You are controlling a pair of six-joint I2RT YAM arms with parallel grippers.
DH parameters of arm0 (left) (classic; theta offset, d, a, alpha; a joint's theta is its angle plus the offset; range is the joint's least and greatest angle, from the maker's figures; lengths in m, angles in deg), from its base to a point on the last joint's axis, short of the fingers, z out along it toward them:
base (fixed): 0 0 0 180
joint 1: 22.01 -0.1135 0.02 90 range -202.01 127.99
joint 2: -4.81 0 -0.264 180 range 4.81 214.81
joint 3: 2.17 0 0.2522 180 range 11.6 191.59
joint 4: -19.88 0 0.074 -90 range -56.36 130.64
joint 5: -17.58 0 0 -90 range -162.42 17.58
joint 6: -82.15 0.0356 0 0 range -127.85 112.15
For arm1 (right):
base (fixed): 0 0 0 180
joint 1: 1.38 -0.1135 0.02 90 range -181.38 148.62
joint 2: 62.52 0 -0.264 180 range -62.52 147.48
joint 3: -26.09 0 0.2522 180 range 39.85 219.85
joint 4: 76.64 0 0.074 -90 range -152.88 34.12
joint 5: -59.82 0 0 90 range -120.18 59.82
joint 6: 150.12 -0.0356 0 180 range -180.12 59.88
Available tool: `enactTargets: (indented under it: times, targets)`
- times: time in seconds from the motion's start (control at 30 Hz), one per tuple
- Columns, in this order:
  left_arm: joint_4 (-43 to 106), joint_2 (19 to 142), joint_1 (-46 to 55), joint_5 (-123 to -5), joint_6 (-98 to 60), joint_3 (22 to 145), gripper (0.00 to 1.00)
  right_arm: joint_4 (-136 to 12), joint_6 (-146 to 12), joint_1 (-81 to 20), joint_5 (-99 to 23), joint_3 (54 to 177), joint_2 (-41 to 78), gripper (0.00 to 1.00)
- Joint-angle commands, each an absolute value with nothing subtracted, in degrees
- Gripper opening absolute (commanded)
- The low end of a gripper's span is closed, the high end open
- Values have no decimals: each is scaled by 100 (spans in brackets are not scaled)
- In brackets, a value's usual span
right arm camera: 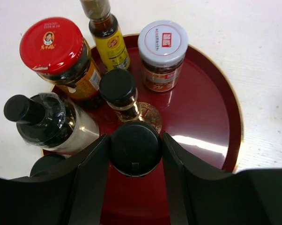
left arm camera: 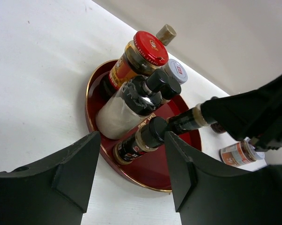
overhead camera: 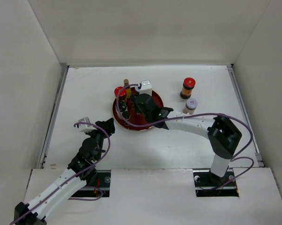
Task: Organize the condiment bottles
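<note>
A round red tray (overhead camera: 152,123) holds several condiment bottles: a red-capped amber jar (right arm camera: 52,47), a slim yellow-labelled bottle (right arm camera: 109,40), a white-lidded jar (right arm camera: 162,47), a small black-capped bottle (right arm camera: 118,88) and a clear black-topped grinder (right arm camera: 45,123). My right gripper (right arm camera: 135,143) is over the tray, shut on the cap of an upright black-capped bottle (right arm camera: 135,150). On the bare table to the right stand another red-capped amber jar (overhead camera: 188,87) and a white-lidded jar (overhead camera: 191,105). My left gripper (overhead camera: 106,125) is open and empty, raised beside the tray's left rim and facing it.
White walls enclose the table on the left, back and right. The right arm's forearm (overhead camera: 192,123) stretches across the table from its base to the tray, just in front of the two jars on the right.
</note>
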State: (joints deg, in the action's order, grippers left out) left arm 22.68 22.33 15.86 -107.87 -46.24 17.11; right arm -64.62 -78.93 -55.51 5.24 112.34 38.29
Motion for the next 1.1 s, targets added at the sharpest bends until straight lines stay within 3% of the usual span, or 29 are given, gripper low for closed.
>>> enactTargets:
  times: [0.0,0.4,0.73,1.07]
  targets:
    - [2045,2230,1539,-10723,-4678,1757,55,-6701,-7840,-5652,577,11684,4100,39]
    - [2045,2256,1600,-10697,-4626,1801,55,-6666,-7981,-5767,577,12018,4760,41]
    - [2045,2239,1644,-10741,-4608,1792,55,-6666,-8182,-5811,594,11738,4463,73]
    - [2116,2090,1688,-10776,-4616,1792,57,-6727,-8192,-5312,533,10683,2802,82]
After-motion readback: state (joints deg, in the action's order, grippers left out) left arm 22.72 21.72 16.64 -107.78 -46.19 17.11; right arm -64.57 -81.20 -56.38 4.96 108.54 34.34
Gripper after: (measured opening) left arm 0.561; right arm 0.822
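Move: The right hand already holds a black-capped bottle over the tray; its free spot is about 3 cm left, level forward, 8 cm below. Some 8 cm below the hand stand the central black-capped bottle, 5 cm ahead and 4 cm left, the white-bodied bottle, 1 cm ahead and 9 cm left, and the small front bottle, 3 cm back and 8 cm left. From the left hand, the spot lies roughly 6 cm ahead, 11 cm right, 7 cm below. The right hand lowers the bottle 5 cm and 3 cm left onto the tray, opens, then rises rightward. ##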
